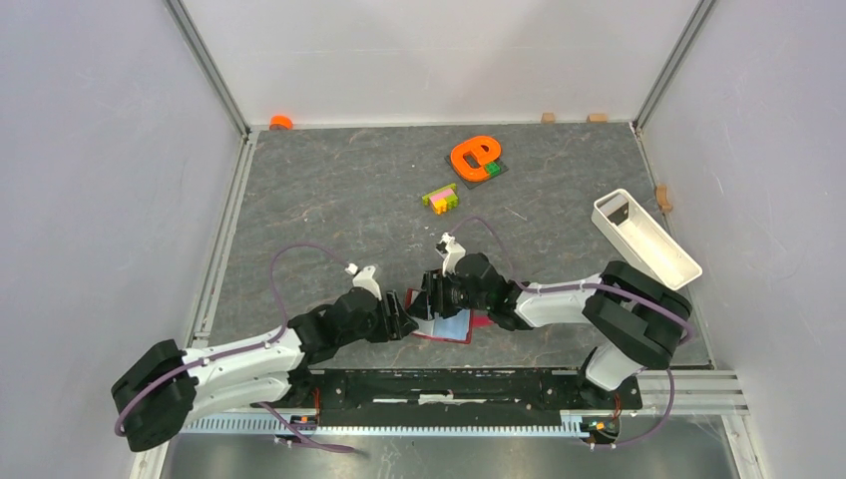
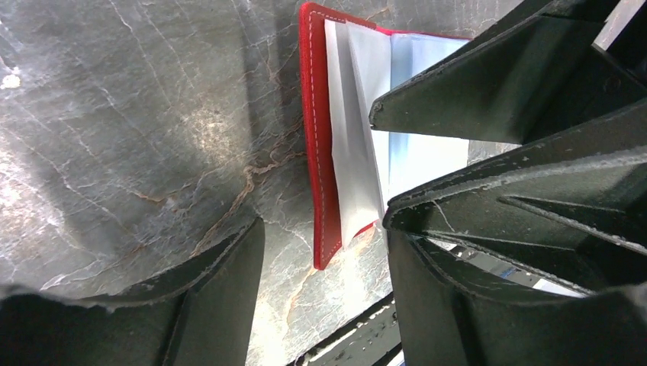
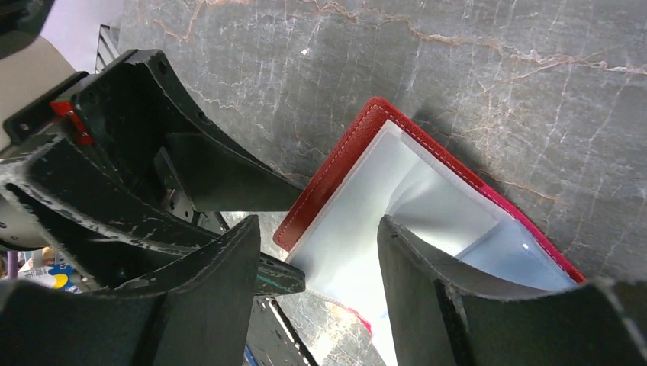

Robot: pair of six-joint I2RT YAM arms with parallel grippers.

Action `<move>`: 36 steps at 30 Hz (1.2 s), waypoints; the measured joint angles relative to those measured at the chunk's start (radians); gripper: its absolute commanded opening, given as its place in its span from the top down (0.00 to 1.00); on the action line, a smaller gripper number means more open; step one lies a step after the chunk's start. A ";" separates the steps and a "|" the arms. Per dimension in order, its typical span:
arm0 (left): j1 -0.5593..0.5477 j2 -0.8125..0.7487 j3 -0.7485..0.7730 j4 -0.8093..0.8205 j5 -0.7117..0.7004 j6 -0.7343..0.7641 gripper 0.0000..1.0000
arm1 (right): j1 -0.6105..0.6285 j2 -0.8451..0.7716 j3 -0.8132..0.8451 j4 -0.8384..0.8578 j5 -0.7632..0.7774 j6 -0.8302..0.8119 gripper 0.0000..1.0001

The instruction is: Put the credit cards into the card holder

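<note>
The card holder [image 1: 451, 328] lies open on the grey mat near the front edge, red cover down and light-blue inside up. In the left wrist view its red stitched edge [image 2: 313, 152] and pale inner sleeves run down between my fingers. My left gripper [image 1: 404, 321] [image 2: 322, 229] is open, with the holder's near corner in the gap and touching neither finger. My right gripper [image 1: 435, 299] [image 3: 320, 225] is also open and hovers over the inner sleeves [image 3: 358, 221], its right finger [image 3: 427, 282] above the pocket. A dark card shows in the white tray at the right.
An orange letter-shaped piece [image 1: 474, 157] and multicoloured toy bricks [image 1: 440, 198] lie at the back middle. A white oblong tray [image 1: 643, 238] leans at the right wall. The black front rail [image 1: 449, 397] runs just below the holder. The two grippers stand close together.
</note>
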 measured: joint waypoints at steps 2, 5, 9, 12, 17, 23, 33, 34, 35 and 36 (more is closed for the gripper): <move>0.000 0.017 -0.003 0.031 0.001 -0.002 0.43 | -0.001 -0.008 -0.002 0.002 0.007 0.000 0.37; 0.000 0.026 -0.021 0.071 0.000 -0.016 0.53 | 0.000 -0.018 -0.008 0.005 0.010 0.000 0.37; 0.000 0.027 -0.044 0.110 -0.001 -0.034 0.59 | 0.000 -0.039 -0.013 -0.007 0.014 -0.002 0.35; 0.000 0.040 -0.053 0.147 -0.001 -0.045 0.64 | 0.000 -0.071 -0.013 -0.030 0.031 -0.011 0.34; 0.000 0.101 -0.053 0.208 0.002 -0.049 0.68 | 0.000 -0.139 -0.010 -0.108 0.071 -0.048 0.29; 0.008 0.189 -0.027 0.259 0.014 -0.055 0.78 | -0.005 -0.257 0.077 -0.372 0.203 -0.164 0.14; 0.098 0.253 0.046 0.282 0.122 -0.047 0.98 | -0.307 -0.490 0.244 -0.835 0.516 -0.383 0.02; 0.100 0.252 0.050 0.283 0.131 -0.047 0.98 | -0.357 -0.499 0.256 -0.861 0.533 -0.399 0.02; 0.104 0.251 0.051 0.283 0.133 -0.047 0.98 | -0.423 -0.505 0.274 -0.890 0.547 -0.418 0.02; 0.106 0.250 0.051 0.282 0.134 -0.047 0.98 | -0.472 -0.506 0.289 -0.908 0.555 -0.434 0.02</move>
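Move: Out to the right and forward, the credit cards in the white tray lie about 26 cm ahead and 48 cm right of the right hand, 3 cm lower; the tray's middle is about 18 cm ahead and 54 cm right. The open card holder's middle is 2 cm back and 4 cm right of that hand, just below. From the left hand, the card holder's middle is about 1 cm ahead and 7 cm right, its strap 15 cm right and level. Closing its part-open fingers on the left cover edge of the card holder, the left hand eases some 5 cm forward and to the right, dipping slightly before lifting, and ends up pinching that edge. The right hand rises off the card holder slowly, then sweeps fast about 25 cm right, 14 cm forward and 12 cm up towards the tray, opening wide while its fingers swing clockwise from pointing left to pointing forward and down. ##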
